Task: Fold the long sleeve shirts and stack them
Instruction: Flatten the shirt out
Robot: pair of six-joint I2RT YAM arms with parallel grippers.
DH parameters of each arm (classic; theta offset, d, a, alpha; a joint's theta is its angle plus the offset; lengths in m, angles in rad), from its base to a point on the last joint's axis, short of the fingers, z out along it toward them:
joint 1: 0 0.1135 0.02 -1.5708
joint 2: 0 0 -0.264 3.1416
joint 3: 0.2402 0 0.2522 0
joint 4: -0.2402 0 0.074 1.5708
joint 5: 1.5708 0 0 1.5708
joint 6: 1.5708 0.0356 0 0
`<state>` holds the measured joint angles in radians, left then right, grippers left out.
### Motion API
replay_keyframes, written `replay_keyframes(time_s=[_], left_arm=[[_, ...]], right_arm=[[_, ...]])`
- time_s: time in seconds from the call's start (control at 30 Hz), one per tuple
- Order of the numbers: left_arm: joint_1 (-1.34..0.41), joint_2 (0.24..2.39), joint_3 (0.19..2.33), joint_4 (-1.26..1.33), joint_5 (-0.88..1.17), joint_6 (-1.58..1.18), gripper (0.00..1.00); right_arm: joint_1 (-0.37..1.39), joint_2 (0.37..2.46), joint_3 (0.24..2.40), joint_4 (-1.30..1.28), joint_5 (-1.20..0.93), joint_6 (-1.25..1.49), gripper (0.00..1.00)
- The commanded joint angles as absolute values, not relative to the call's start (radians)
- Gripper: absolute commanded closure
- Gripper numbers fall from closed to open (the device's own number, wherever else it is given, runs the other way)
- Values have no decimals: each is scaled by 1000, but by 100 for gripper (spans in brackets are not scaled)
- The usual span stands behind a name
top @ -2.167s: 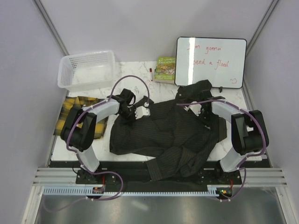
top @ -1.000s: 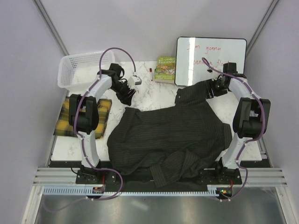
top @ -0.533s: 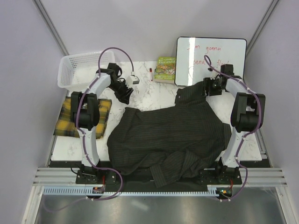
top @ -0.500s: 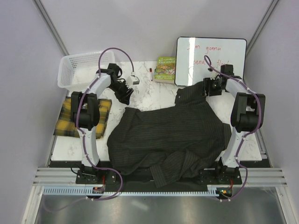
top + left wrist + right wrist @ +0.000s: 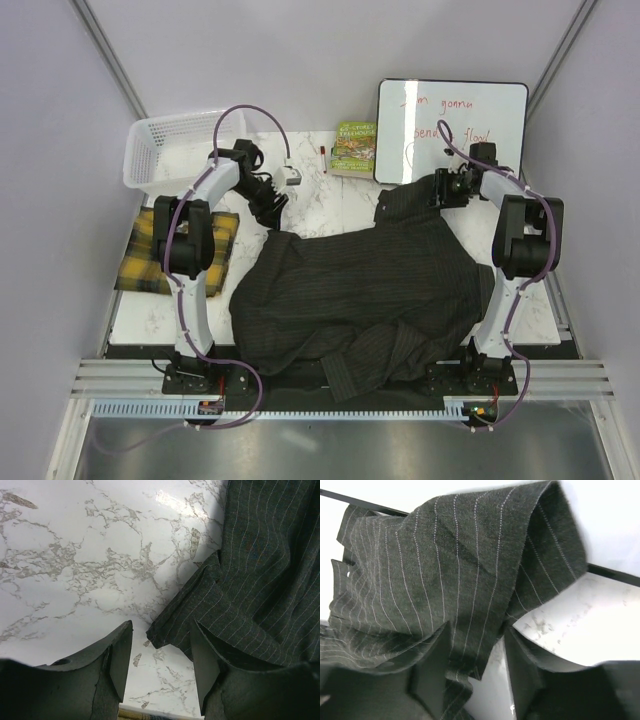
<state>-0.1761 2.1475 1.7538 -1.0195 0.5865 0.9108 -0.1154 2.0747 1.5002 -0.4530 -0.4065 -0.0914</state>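
Observation:
The dark pinstriped shirt (image 5: pixel 360 290) lies spread across the table, its near edge hanging over the front. My left gripper (image 5: pixel 267 203) is at the shirt's far left corner. In the left wrist view it (image 5: pixel 160 662) is open, and the shirt corner (image 5: pixel 167 630) lies on the marble between the fingertips. My right gripper (image 5: pixel 447 188) is at the shirt's far right corner. In the right wrist view it (image 5: pixel 475 672) is open, with pinstriped cloth (image 5: pixel 445 570) lying between the jaws. The folded yellow plaid shirt (image 5: pixel 140 262) lies at the left edge, partly under my left arm.
A white mesh basket (image 5: pixel 185 150) stands at the far left. A green book (image 5: pixel 353 148) and a red marker (image 5: pixel 323 158) lie at the far middle. A whiteboard (image 5: pixel 450 130) with red writing lies at the far right, beside my right gripper.
Both arms have reached from over the shirt's middle to the far side, drawing its far edge out flat. In the last half second almost nothing has moved.

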Motion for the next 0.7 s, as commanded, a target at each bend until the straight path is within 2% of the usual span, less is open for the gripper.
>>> replay_keyframes(time_s=[0.0, 0.1, 0.17, 0.2, 0.43, 0.47, 0.5, 0.6, 0.67], left_arm=[[-179, 2155, 1759, -1034, 623, 948, 43], [-178, 2154, 1753, -1034, 624, 950, 43], [-178, 2146, 1735, -1035, 630, 957, 44], [-178, 2145, 1726, -1034, 632, 974, 44], [-181, 2140, 1666, -1023, 574, 1018, 49], [-181, 2134, 1642, -1022, 571, 1028, 54], [-179, 2128, 1634, -1017, 566, 1026, 75], [-163, 2067, 1626, -1005, 587, 996, 95], [-141, 1983, 1603, -996, 611, 974, 98]], right_arm=[[-120, 2106, 1532, -420, -486, -55, 52], [-123, 2105, 1531, -422, -520, -51, 78], [-129, 2085, 1526, -422, -535, -52, 88], [-127, 2074, 1525, -420, -541, -54, 99], [-137, 1919, 1529, -431, -578, -101, 100], [-137, 1904, 1528, -446, -584, -112, 100], [-137, 1881, 1529, -455, -587, -130, 100], [-138, 1833, 1531, -509, -571, -167, 100], [-152, 1804, 1522, -532, -561, -202, 100]])
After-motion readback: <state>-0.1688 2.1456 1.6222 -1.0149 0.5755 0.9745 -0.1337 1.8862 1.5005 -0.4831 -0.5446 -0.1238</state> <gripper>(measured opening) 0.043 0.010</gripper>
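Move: The dark shirt's far-right corner is between my open right fingers, 1 cm to the left and 1 cm below. The whiteboard's middle is some 14 cm ahead and 3 cm right of that hand, the green book about 11 cm ahead and 19 cm left. From my left hand, the shirt's far-left corner is roughly 3 cm back, 1 cm left and 3 cm below; the folded plaid shirt is about 20 cm left and 5 cm back. I ease my right hand about 1 cm left and down, shut its fingers on the shirt's far-right corner, then lift it quickly, nearly straight up some 10 cm, tilting the fingertips outward about 10 degrees. My left hand waits, then sinks and draws back about 3 cm each to the far-left corner, closing its fingers to pinch it as it arrives. ##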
